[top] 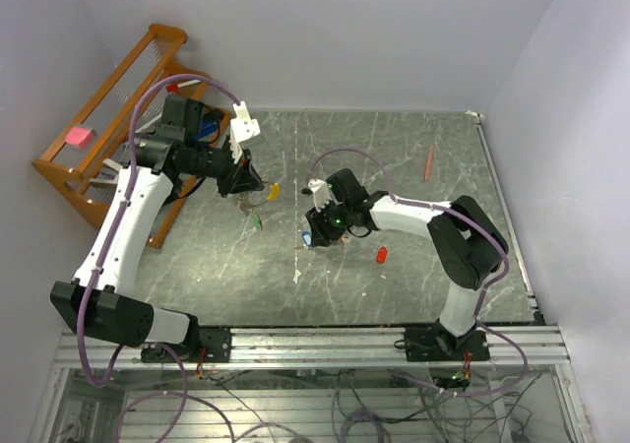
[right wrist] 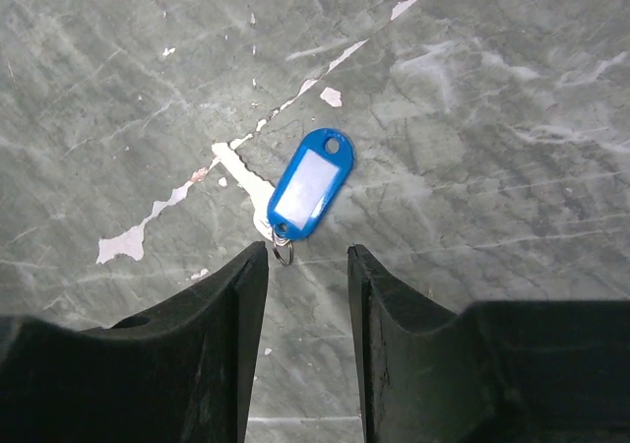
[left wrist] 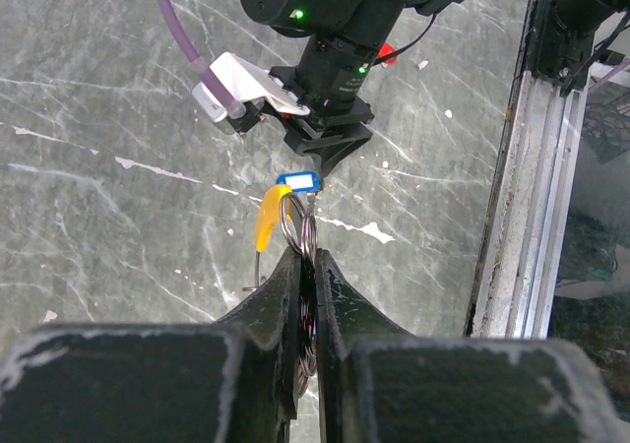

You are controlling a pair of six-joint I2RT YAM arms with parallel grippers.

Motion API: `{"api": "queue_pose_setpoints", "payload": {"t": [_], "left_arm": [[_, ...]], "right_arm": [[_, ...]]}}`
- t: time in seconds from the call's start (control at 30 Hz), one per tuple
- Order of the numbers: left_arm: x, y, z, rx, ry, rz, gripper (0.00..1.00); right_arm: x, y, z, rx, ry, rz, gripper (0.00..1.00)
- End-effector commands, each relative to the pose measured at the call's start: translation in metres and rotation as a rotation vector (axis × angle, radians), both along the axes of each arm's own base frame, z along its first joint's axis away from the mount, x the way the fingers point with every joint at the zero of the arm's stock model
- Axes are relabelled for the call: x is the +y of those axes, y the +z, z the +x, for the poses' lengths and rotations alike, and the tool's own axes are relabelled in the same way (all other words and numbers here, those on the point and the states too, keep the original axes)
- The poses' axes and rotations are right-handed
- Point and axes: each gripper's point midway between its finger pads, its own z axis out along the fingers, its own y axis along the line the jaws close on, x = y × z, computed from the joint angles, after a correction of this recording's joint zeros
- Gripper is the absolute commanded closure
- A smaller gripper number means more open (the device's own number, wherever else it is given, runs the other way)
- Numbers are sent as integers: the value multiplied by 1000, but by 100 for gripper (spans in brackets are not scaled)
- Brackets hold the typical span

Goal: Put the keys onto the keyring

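Note:
My left gripper (left wrist: pixel 307 256) is shut on the silvery keyring (left wrist: pixel 299 228), which sticks out past the fingertips with its yellow curved piece (left wrist: pixel 268 217). From above, that gripper (top: pixel 248 189) hovers over the table's left part, with the yellow piece (top: pixel 275 190) beside it. A blue key (right wrist: pixel 309 182) lies flat on the table, its small ring (right wrist: pixel 283 254) close to the left fingertip of my open right gripper (right wrist: pixel 307 256). A green key (top: pixel 258 221) shows under the left gripper; whether it hangs or lies there I cannot tell. A red key (top: pixel 382 256) lies to the right.
A thin orange-red pencil (top: pixel 428 163) lies at the back right of the marble table (top: pixel 413 285). A wooden rack (top: pixel 108 108) stands off the table's left side. The metal rail (top: pixel 325 343) runs along the near edge.

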Motion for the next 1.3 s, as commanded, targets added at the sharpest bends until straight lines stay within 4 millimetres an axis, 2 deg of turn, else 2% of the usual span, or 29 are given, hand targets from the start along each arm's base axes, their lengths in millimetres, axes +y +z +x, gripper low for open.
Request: {"api": "queue_pose_setpoints", "payload": {"t": [0.0,0.27,0.37,0.57,0.6,0.83,0.9,1.0,1.13,1.27], "left_arm": [[-3,13,-1,-35,-16,-43,93],[-2,12,0,-35,-13,-44,93],[-2,11,0,-34,-11,-42,93],[-2,11,0,-32,-9,-43,93],[-2,11,0,-32,-9,-44,93],[-3,13,2,-29,-11,-50,93],[-2,13,3,-30,-5,-45,93],[-1,13,5,-24,5,-35,93],[-4,21,4,-32,2,-34,93],[-17,40,-2,-45,-37,-59,93]], "right_arm": [[0,-13,-8,16,11,-7,63],[5,-21,-12,27,19,-17,72],[5,-23,-13,35,23,-19,83],[-2,-30,-24,70,31,-35,93],[-3,-30,-25,72,29,-37,100],[-3,-20,-24,75,0,-31,100],[2,-7,-20,68,-16,-8,100],[11,28,-9,44,-48,57,100],[24,97,13,-40,-85,146,100],[30,172,30,-138,-122,237,100]]}}
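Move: The blue key tag lies on the table just beyond the right fingertips, about 3 cm to the left of that hand, 1 cm ahead and 2 cm below. The orange tag is about 5 cm to the hand's right and 1 cm back, and the red tag some 15 cm to its right and 5 cm back. From the left hand, the blue tag is roughly 10 cm to the right, 1 cm ahead and 28 cm below. The right hand settles about 1 cm lower, easing slightly back and left, while its part-open fingers shut fully and pinch the blue tag near its split-ring end. After a brief hold it lifts steeply some 9 cm, drifting a little forward and left towards the keyring that the left hand still holds nearly motionless above the table. ##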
